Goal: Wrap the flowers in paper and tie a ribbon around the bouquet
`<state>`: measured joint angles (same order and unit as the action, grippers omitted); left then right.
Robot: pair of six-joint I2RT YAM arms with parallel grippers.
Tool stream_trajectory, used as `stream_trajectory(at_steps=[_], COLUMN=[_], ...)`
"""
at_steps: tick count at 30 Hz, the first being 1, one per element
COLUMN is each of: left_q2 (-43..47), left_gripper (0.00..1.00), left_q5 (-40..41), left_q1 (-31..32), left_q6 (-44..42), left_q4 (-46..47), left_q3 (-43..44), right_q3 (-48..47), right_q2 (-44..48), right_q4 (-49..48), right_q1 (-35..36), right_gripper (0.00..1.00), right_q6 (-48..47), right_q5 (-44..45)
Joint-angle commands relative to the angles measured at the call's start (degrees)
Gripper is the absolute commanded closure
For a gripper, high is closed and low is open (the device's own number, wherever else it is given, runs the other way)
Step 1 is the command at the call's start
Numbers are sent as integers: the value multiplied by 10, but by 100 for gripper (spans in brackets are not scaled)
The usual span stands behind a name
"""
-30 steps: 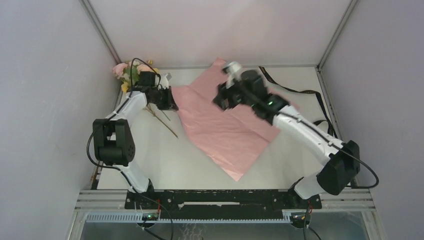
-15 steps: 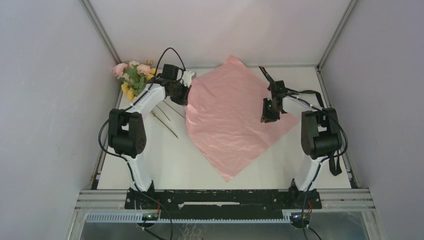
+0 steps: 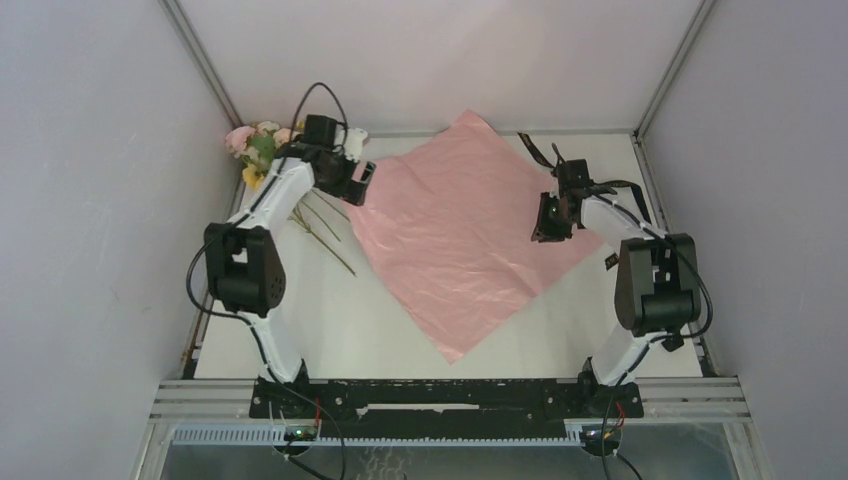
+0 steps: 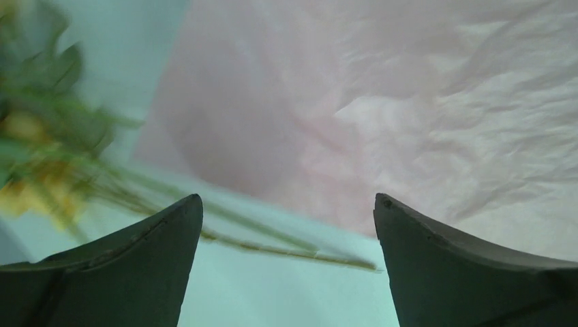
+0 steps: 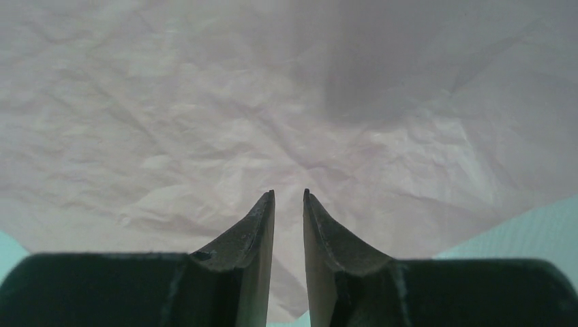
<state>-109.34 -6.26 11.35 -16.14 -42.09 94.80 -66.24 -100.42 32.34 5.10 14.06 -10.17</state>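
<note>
The paper (image 3: 460,235) lies spread flat as a pink diamond in the middle of the table. The flowers (image 3: 255,150) rest at the back left, their thin stems (image 3: 325,235) running toward the paper's left edge. My left gripper (image 3: 362,185) hovers over that edge, open wide, with the stems (image 4: 286,245) and the paper (image 4: 409,122) below my left gripper (image 4: 287,204), which holds nothing. My right gripper (image 3: 545,222) is above the paper's right part. In the right wrist view my right gripper (image 5: 288,194) shows a narrow gap, through which I see the paper (image 5: 204,102). The dark ribbon (image 3: 535,150) lies at the back right.
Grey booth walls close in on the left, right and back of the table (image 3: 340,320). The right arm's black cable (image 3: 640,205) loops by the ribbon. A metal rail (image 3: 450,395) with both arm bases runs along the near edge.
The paper, already spread out a second ago with only its left corner held up, now lies flat. My left gripper has opened and let go of its left corner. The right arm has drawn back to the right, its jaws narrowing.
</note>
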Motion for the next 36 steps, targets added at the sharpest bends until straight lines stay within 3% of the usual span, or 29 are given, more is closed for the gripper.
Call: stream_trajectory(at_steps=[1,5,9,15,22,24,26,27,28,32,36], left_q2=[96,111,83,13,-92,-102,-104,-104,-104,-66,48], left_gripper=[0,4,26,14,16,24,48,68,96,100,100], left_q5=[53,103,115,141,188,185,182,184,180,108,27], left_q1=[-79,-168,-217,-235,-236,-236,-236,-236,-237,-257,-298], left_q6=[-13,-39,-72,-123,-108,-105,-107,-106,-107,-85,-31], left_q4=[-33,-29,-11,29,27,18,12,6,-7,-76,-65], left_q3=[-18,-78,-116,-125,-31,-14,-11,-11,-9,-19,-55], right_q3=[-4,2,24,28,29,28,29,28,28,28,29], right_q2=[93,140,165,162,154,155,157,159,162,180,209], right_q4=[-10,-16,-45,-53,-52,-51,-48,-48,-47,-42,-37], right_q1=[33,77,102,111,119,119,121,121,121,128,147], right_gripper=[70,69,68,67,66,66,66,66,66,66,65], right_q6=[13,5,-2,-15,-28,-29,-29,-29,-28,-26,-34], right_q5=[30,45,30,2,7,7,8,9,10,17,20])
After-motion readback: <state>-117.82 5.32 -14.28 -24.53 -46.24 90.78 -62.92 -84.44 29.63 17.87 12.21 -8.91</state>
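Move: The loose flower stem on the outer left lies about 24 cm to the left hand's left, some 3 cm back and 10 cm down. The flower heads are about 13 cm ahead, 23 cm left; the brown stem runs nearer, roughly 9 cm back and 8 cm left. The pink paper's middle is some 25 cm right and 6 cm back. From the right hand the outer stem is about 65 cm left and 6 cm ahead, barely lower. The left fingers shut from wide open on the outer flower stem, pinching it near the table, after the hand swings about 24 cm left away from the paper, first rising a little and then sinking, turning some 20 degrees counter-clockwise. With the stem pinched it draws back a couple of centimetres. The right hand rises about 8 cm and slides 7 cm left over the pink paper, fingers staying part open. ##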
